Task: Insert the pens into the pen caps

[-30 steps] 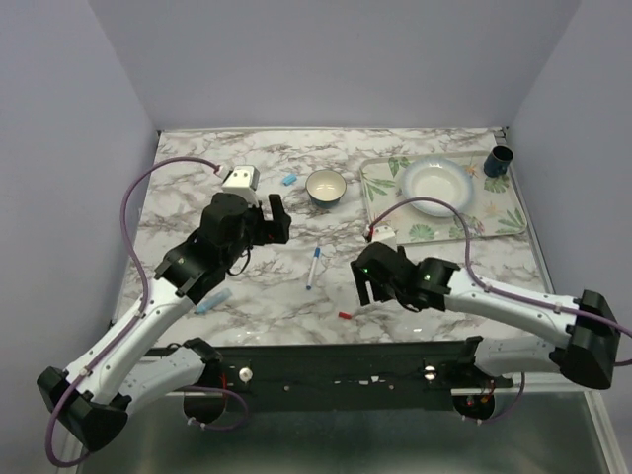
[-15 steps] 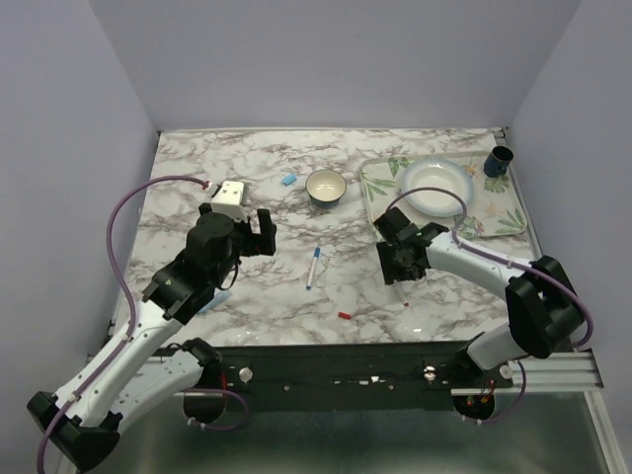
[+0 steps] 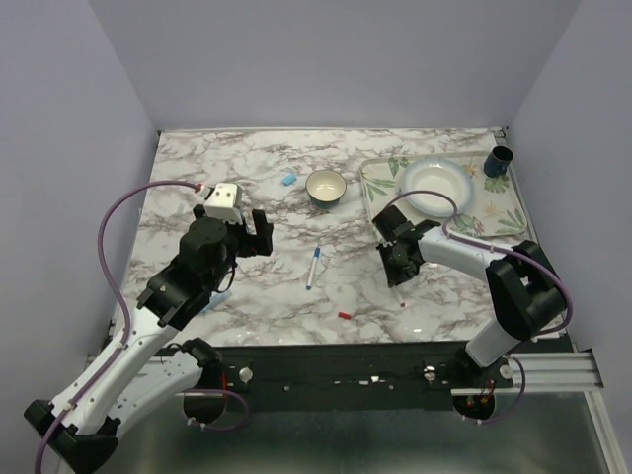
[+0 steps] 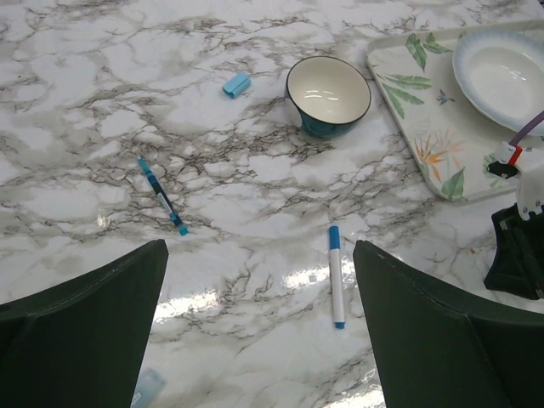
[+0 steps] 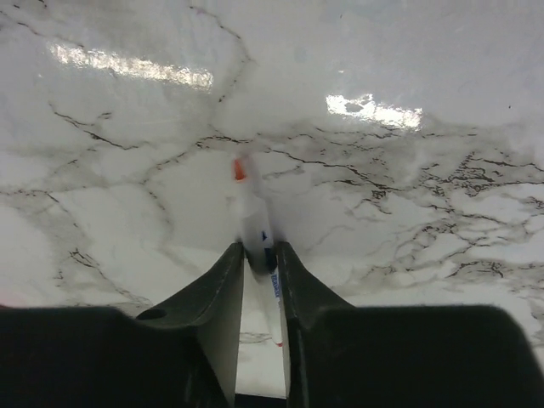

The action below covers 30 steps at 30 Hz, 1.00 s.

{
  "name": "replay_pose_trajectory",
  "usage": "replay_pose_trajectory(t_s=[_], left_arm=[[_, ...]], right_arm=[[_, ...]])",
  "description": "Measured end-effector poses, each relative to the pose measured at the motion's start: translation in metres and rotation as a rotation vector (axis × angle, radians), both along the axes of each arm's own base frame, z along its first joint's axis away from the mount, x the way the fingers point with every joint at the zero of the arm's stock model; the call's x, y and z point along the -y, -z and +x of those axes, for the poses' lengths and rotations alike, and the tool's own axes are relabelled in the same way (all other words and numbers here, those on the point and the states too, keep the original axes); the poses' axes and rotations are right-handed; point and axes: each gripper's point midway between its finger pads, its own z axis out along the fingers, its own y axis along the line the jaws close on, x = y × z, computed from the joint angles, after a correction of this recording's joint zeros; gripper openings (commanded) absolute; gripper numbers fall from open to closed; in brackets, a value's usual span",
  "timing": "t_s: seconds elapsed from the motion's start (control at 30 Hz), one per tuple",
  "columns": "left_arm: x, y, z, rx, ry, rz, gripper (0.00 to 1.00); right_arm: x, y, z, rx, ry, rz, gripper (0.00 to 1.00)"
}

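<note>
My right gripper (image 5: 259,255) is shut on a white pen (image 5: 252,212) with an orange-red tip that lies on the marble, pinched between both fingers. From above, this gripper (image 3: 399,269) sits just in front of the tray's left corner. A blue-ended white pen (image 3: 314,267) (image 4: 337,277) lies mid-table, and a teal pen (image 4: 161,196) lies left of it. A red pen cap (image 3: 345,316) rests near the front edge, and a blue cap (image 3: 288,180) (image 4: 236,84) lies left of the bowl. My left gripper (image 3: 254,234) (image 4: 259,255) hovers wide open, holding nothing.
A teal bowl (image 3: 326,188) stands at the back centre. The floral tray (image 3: 383,178) at the back right carries a white plate (image 3: 434,188), with a dark blue cup (image 3: 499,161) to the right of it. A pale blue piece (image 4: 148,385) lies by my left finger.
My right arm came down to the table and its jaws closed onto the red-tipped pen. The left arm shifted slightly left, still open.
</note>
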Motion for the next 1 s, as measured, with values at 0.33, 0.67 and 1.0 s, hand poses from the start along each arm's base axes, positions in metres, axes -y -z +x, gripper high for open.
replay_pose_trajectory(t_s=[0.33, 0.67, 1.0], left_arm=[[0.003, 0.001, 0.0, 0.011, 0.016, -0.013, 0.98], [0.058, 0.0, -0.019, -0.006, 0.324, -0.104, 0.96], [0.106, -0.013, -0.05, -0.032, 0.62, -0.26, 0.91]], right_arm=[[-0.007, -0.003, 0.002, 0.003, -0.015, 0.038, 0.01], [-0.078, -0.113, 0.04, 0.233, -0.037, 0.446, 0.01], [-0.152, -0.286, 0.007, 0.555, -0.141, 1.191, 0.01]])
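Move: The red pen lies on the table between the right fingers, its middle level sideways and about 1 cm back. From that hand the red cap is about 11 cm left and 9 cm back, the blue pen some 18 cm left and 4 cm ahead. For the left hand the red pen lies about 27 cm right, 2 cm back and 26 cm below; the blue pen is 9 cm right, 3 cm ahead, equally low. Right hand pinches red pen, lifts it some 29 cm and leftward; open left hand swings right towards it. ##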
